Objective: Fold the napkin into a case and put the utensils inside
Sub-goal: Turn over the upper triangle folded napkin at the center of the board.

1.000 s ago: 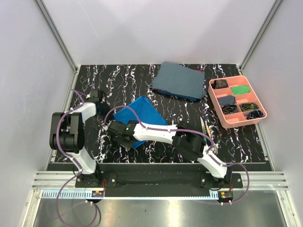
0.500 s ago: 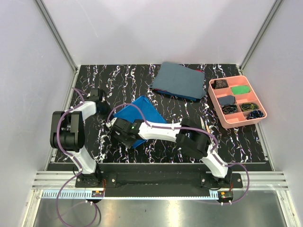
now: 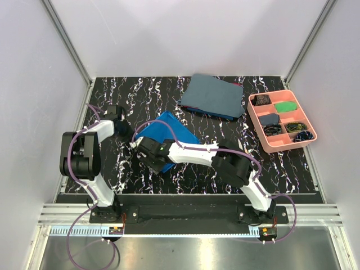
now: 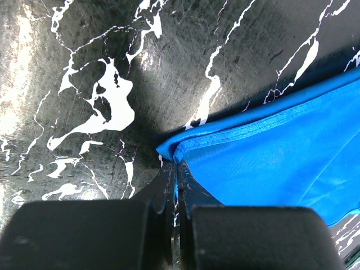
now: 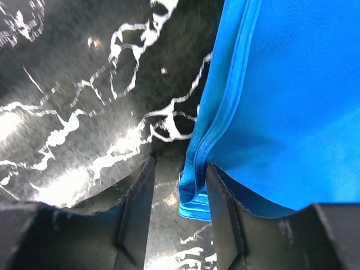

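The bright blue napkin (image 3: 171, 133) lies folded in layers on the black marbled table (image 3: 112, 93), left of centre; no narrow case shape shows. My left gripper (image 3: 125, 130) is at its left corner. In the left wrist view that gripper (image 4: 176, 169) is shut on the corner of the napkin (image 4: 270, 163). My right gripper (image 3: 145, 153) sits at the near corner. In the right wrist view this gripper (image 5: 180, 191) is open, with the layered edge of the napkin (image 5: 281, 101) lying between its fingers (image 5: 138, 197). One thin utensil (image 3: 242, 147) peeks out beside the right arm.
A dull grey-blue cloth (image 3: 212, 95) lies at the back centre. A pink compartment tray (image 3: 283, 120) with small items stands at the right. White walls and metal rails close in the table on the left, right and far sides.
My right gripper has crept a little toward the far right along the napkin's near corner, its forearm swinging with it. The left gripper has stayed shut on the corner.
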Available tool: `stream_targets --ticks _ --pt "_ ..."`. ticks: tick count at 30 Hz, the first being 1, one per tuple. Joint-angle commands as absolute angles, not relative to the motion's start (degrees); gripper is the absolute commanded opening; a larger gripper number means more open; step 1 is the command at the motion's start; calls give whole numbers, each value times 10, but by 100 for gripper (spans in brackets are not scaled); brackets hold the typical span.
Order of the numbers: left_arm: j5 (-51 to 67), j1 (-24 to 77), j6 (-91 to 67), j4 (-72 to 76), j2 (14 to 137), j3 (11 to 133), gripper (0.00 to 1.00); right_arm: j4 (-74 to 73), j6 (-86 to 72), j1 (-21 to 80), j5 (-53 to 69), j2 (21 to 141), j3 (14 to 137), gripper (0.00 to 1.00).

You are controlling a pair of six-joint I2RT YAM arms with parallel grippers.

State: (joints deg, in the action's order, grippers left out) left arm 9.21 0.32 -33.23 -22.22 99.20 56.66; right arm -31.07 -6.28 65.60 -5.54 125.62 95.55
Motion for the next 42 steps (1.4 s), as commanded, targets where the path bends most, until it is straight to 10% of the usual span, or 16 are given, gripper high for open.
stream_targets --ticks 1,18,32,42 --pt "93 2 -319 -238 1012 570 0 -380 -59 651 -69 1231 960 49" --pt "102 2 -317 -236 1012 571 0 -380 -46 642 -63 1273 962 47" --pt "121 3 -320 -229 1002 571 0 -389 -39 614 -3 1302 983 8" --pt "118 1 -377 -194 924 527 60 -381 -90 613 68 1230 974 0"
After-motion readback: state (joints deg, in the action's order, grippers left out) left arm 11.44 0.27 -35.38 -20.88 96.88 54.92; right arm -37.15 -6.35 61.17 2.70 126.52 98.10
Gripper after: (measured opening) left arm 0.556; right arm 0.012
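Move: The folded napkin lies as a diamond. Its near corner is about 1 cm ahead of the open right hand and 2 cm to its right, nearly at fingertip height; the napkin's middle is some 11 cm ahead and 4 cm right. The left hand pinches the left corner at its fingertips; from it, the near corner lies roughly 14 cm back and 12 cm right. Right hand slips about 2 cm right, forward, then back, pinching the near corner's edge; left opens, letting go. ##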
